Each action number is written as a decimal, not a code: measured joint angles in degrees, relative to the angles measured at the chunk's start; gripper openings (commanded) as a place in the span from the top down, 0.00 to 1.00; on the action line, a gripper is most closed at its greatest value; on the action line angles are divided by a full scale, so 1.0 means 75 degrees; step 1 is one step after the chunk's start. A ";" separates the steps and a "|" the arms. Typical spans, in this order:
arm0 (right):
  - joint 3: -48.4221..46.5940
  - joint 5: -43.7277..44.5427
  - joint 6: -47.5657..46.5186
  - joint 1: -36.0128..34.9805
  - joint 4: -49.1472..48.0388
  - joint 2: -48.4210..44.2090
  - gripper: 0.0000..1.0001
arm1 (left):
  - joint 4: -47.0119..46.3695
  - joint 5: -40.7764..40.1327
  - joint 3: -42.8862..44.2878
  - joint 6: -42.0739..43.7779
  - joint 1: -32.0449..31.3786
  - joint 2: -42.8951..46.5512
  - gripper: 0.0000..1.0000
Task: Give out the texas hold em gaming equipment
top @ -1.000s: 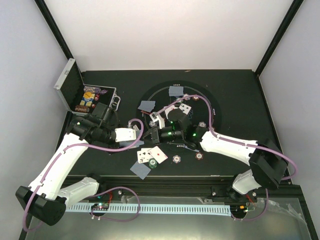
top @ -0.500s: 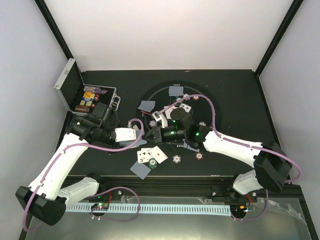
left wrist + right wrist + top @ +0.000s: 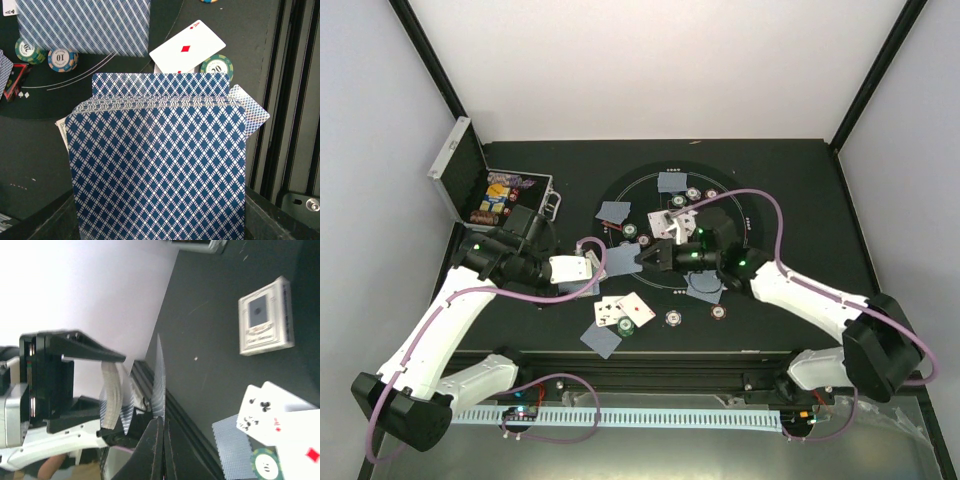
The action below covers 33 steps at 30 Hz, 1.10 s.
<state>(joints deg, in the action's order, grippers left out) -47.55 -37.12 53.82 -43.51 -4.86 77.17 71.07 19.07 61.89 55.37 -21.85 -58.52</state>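
My left gripper (image 3: 582, 270) is shut on a deck of playing cards (image 3: 157, 165) with blue diamond backs, which fills the left wrist view and hides the fingers. Just right of it, over the round mat's near-left part, my right gripper (image 3: 642, 258) is shut on a single card (image 3: 159, 382), seen edge-on and standing apart from the deck (image 3: 110, 395). Face-up cards (image 3: 623, 310) and a face-down card (image 3: 601, 340) lie near the front edge, beside an ace of diamonds (image 3: 187, 47) and a green chip (image 3: 217, 65). More face-down cards (image 3: 673, 182) (image 3: 615, 211) (image 3: 704, 287) lie on the mat.
An open silver case (image 3: 485, 190) with chips stands at the back left. The round black mat (image 3: 760, 215) holds scattered chips (image 3: 672, 318) (image 3: 719, 313) (image 3: 692, 194). A card box (image 3: 265, 317) lies on the table. The table's front rail (image 3: 650, 362) runs close below the near cards.
My right arm has swung out to the right and its gripper has drawn away from the deck with one card. A face-down card beneath it now shows. The left arm has stayed still.
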 measured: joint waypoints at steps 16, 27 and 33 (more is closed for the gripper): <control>-0.1177 -0.0230 -0.1970 0.4459 0.1903 0.1877 0.99 | 0.0006 -0.0009 0.0000 0.0000 0.0000 0.0003 0.99; -0.3369 0.0522 -0.3147 0.5010 0.3279 0.4433 0.99 | 0.0015 -0.0090 0.0000 0.0003 0.0000 0.0006 0.99; -0.3809 0.0973 -0.3585 0.5103 0.3990 0.5065 0.86 | 0.0020 -0.0108 0.0000 0.0006 0.0000 0.0006 0.98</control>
<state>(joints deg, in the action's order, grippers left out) -76.12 -29.82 26.94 -5.23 25.06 115.15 71.22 18.26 61.89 55.42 -21.85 -58.48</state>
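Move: The blue-backed card pinched in my right hand is bound for the bare felt just right of the face-up cards, roughly 23 cm ahead, 18 cm right and 19 cm below this hand. The face-up cards lie some 20 cm ahead and 8 cm right of my right hand, the orange chips about 29 ahead and 19 right, the blue chips 30 ahead and 14 right. From my left hand, that spot is about 27 cm ahead and 37 right. I carry the card away from the deck with my right hand, sweeping about 23 cm forward and 22 cm right, first almost level, then sinking some 17 cm beside the face-up cards. Meanwhile I swing the wrist clockwise nearly 30 degrees and tip the fingertips further down, keeping the card pinched by its edge. My left hand stays put, still gripping the deck. ##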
